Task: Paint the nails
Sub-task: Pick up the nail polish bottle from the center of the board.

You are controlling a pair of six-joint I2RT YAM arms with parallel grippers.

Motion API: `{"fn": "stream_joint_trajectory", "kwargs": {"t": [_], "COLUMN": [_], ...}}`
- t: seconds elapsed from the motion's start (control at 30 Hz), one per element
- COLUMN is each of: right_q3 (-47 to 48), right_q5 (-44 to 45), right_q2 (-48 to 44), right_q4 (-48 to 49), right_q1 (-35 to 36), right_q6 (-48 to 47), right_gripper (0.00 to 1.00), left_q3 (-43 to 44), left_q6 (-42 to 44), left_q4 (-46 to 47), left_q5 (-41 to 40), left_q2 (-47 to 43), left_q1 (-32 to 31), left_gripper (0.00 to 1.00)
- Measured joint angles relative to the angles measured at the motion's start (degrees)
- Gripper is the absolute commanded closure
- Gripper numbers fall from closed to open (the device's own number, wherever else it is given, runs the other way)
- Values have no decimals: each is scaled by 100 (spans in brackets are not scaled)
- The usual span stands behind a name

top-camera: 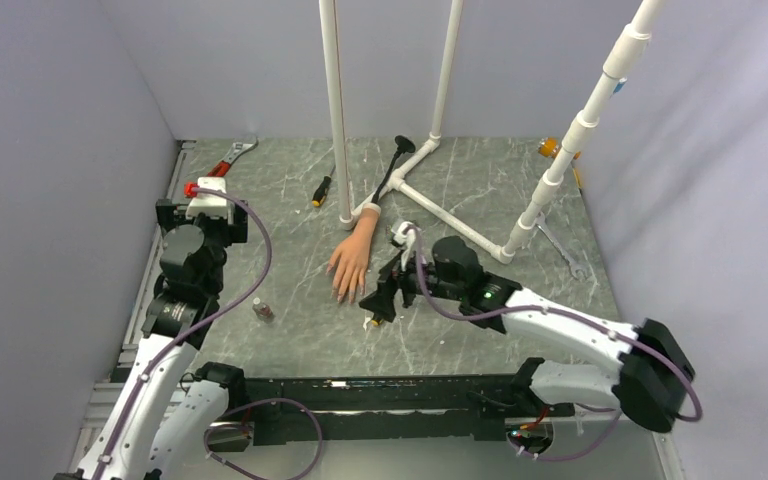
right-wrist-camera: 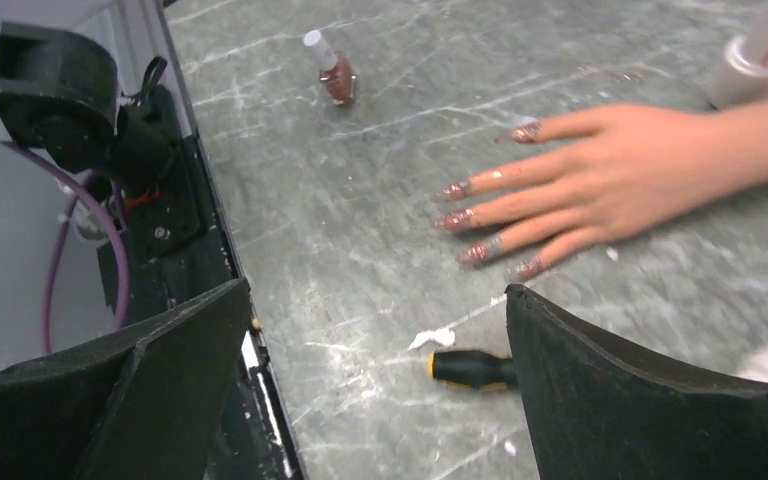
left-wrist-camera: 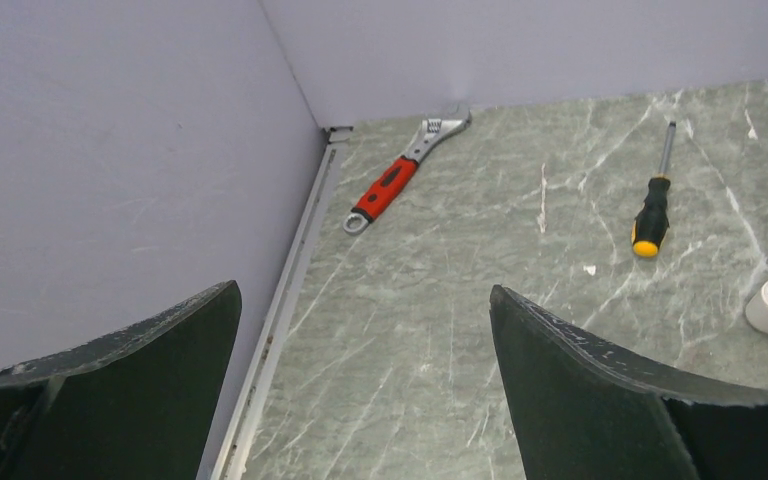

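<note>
The peach mannequin hand [top-camera: 352, 262] lies palm down mid-table, fingers toward the near edge. In the right wrist view the hand [right-wrist-camera: 628, 172] shows its nails [right-wrist-camera: 457, 220] with a pinkish, glittery coat. A small nail polish bottle [right-wrist-camera: 338, 78] stands capped to the left of the fingertips, also visible from above as the bottle [top-camera: 262, 311]. My right gripper [right-wrist-camera: 375, 295] is open, empty, and hovers just right of the fingertips as the right gripper [top-camera: 380, 300]. My left gripper [left-wrist-camera: 365, 292] is open and empty at the far left, the left gripper [top-camera: 200, 212] well away from the hand.
A black-and-yellow tool handle [right-wrist-camera: 470, 368] lies under my right gripper. A red-handled wrench [left-wrist-camera: 400, 170] and a screwdriver [left-wrist-camera: 652, 215] lie at the back left. White PVC frame [top-camera: 460, 225] and a black tool [top-camera: 392, 165] stand behind the hand, and a steel spanner [top-camera: 560, 245] lies far to its right. Grey walls enclose the table.
</note>
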Motion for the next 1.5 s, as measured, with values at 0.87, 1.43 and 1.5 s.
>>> {"fn": "stream_joint_trajectory", "kwargs": {"t": [0.87,1.43,1.5], "right_q3": [1954,2754,2820], "right_q5": [-911,485,614], "right_q2": [5324,6365,6400], "right_q4": [3556,4103,4103], "right_q1": [1228,1816,1838], "right_q6": [-2037,-2004,-1993], "right_gripper": [19,30,33], "left_q3": [0,0,0], "left_q6": [-79,-404,-413], "left_q4": [68,52,52], "left_q5": [-212,-7,33], "left_q2": [-415,-463,-474], "left_q1": [59,433,439], "left_gripper": [4,6,7]}}
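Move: The nail polish bottle stands roughly 28 cm to the right hand's left, about 2 cm farther out and some 16 cm below it. Nearer on that way, the rubber hand's palm lies about 8 cm left and 13 cm ahead; a black-and-yellow handle lies almost underneath, about 2 cm left and 1 cm ahead. From the left hand, the bottle is about 10 cm back, 10 cm to the right and 27 cm below. The nail polish bottle is what the right hand sweeps towards, about 24 cm left and some 14 cm down, passing nearer the base than the rubber hand. Its fingers, pointing left, turn counter-clockwise then partly back, the wrist rolling forward side up, and close partway without touching the bottle. The empty, open left hand shifts a little up, left and back. ##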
